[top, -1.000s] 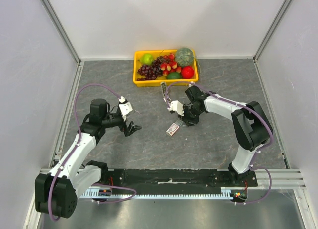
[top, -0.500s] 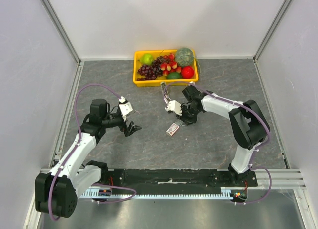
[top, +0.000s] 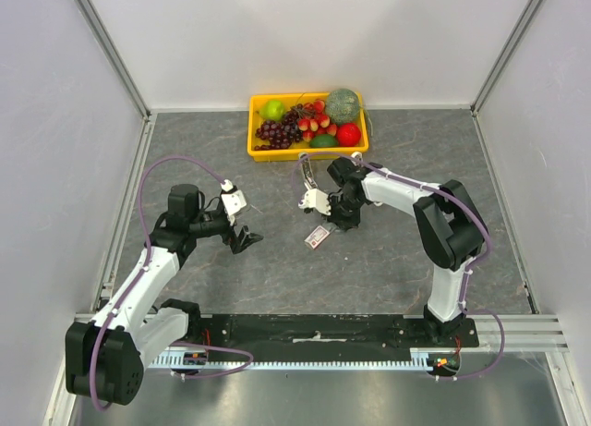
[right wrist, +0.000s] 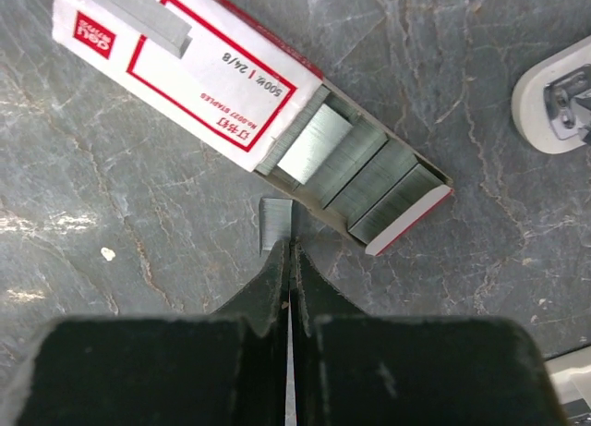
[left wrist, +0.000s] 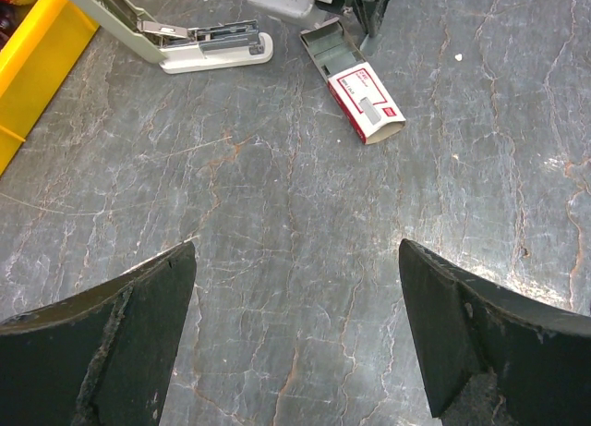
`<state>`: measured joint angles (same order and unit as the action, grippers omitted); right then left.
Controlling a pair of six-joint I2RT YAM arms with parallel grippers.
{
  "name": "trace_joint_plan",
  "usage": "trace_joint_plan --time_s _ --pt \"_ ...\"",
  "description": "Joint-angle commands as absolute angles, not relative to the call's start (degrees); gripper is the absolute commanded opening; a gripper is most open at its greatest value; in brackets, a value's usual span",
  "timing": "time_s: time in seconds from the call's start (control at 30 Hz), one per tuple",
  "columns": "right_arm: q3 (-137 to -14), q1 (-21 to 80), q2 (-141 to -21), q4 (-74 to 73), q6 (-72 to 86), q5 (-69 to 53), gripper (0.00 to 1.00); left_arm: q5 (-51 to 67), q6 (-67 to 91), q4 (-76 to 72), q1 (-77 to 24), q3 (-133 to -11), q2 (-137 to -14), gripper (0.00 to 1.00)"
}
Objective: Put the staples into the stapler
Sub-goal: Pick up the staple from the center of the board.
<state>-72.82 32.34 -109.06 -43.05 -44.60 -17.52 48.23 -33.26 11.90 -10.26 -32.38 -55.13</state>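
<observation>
The staples box (top: pixel 318 237) lies mid-table, white with red markings (right wrist: pixel 185 66), its inner tray (right wrist: pixel 369 176) pulled out and showing silvery strips. A short loose strip (right wrist: pixel 277 223) lies right at the tips of my right gripper (right wrist: pixel 292 250), which is shut; I cannot tell whether the strip is pinched. The grey-white stapler (left wrist: pixel 185 42) stands flipped open beside the box (left wrist: pixel 365 98), and its base end shows in the right wrist view (right wrist: pixel 563 103). My left gripper (top: pixel 247 238) hovers open and empty over bare table (left wrist: pixel 295 250), left of the box.
A yellow basket (top: pixel 307 152) of fruit stands at the back centre, just behind the stapler (top: pixel 305 172). Its yellow wall (left wrist: pixel 37 56) shows at the left wrist view's top left. White walls close in the grey marbled table.
My right gripper has shifted a little to the left near the box and closed its jaws fully. The box has nudged slightly left. The left arm has not moved.
</observation>
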Motion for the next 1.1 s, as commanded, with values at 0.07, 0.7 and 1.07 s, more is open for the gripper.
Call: trace_joint_plan --time_s 0.07,0.7,1.07 --pt "-73.0 32.7 -106.8 -47.5 -46.3 -20.6 0.00 48.9 -34.0 10.4 -10.5 -32.1 -55.3 0.96" --pt "-70.7 32.3 -102.0 -44.1 -40.8 -22.1 0.27 54.1 -35.7 10.5 -10.7 -32.7 -54.7 0.96" --pt "-73.1 33.3 -105.1 -43.6 -37.0 -19.7 0.52 53.4 -35.4 10.9 -10.9 -32.2 -54.3 0.96"
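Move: The staple lies on the board against the right hand's shut fingertips, some 1 cm to the left of the hand and 1 cm below, only slightly back. The staple box is about 1 cm back and 4 cm left of the hand. The opened green stapler lies roughly 10 cm ahead and 7 cm left, the white stapler some 10 cm ahead and 4 cm right. From the left hand, the staple is about 18 cm right, 2 cm ahead and 13 cm down. Back and low at first with its shut tips beside the staple, dragging it along the board, the right hand then lifts clear as it keeps drawing back, reaching about 3 cm back and 3 cm up with a slight tilt. From there it eases forward and down by around 1 cm, undoing part of the tilt, while the fingers open to about half above the staple. ##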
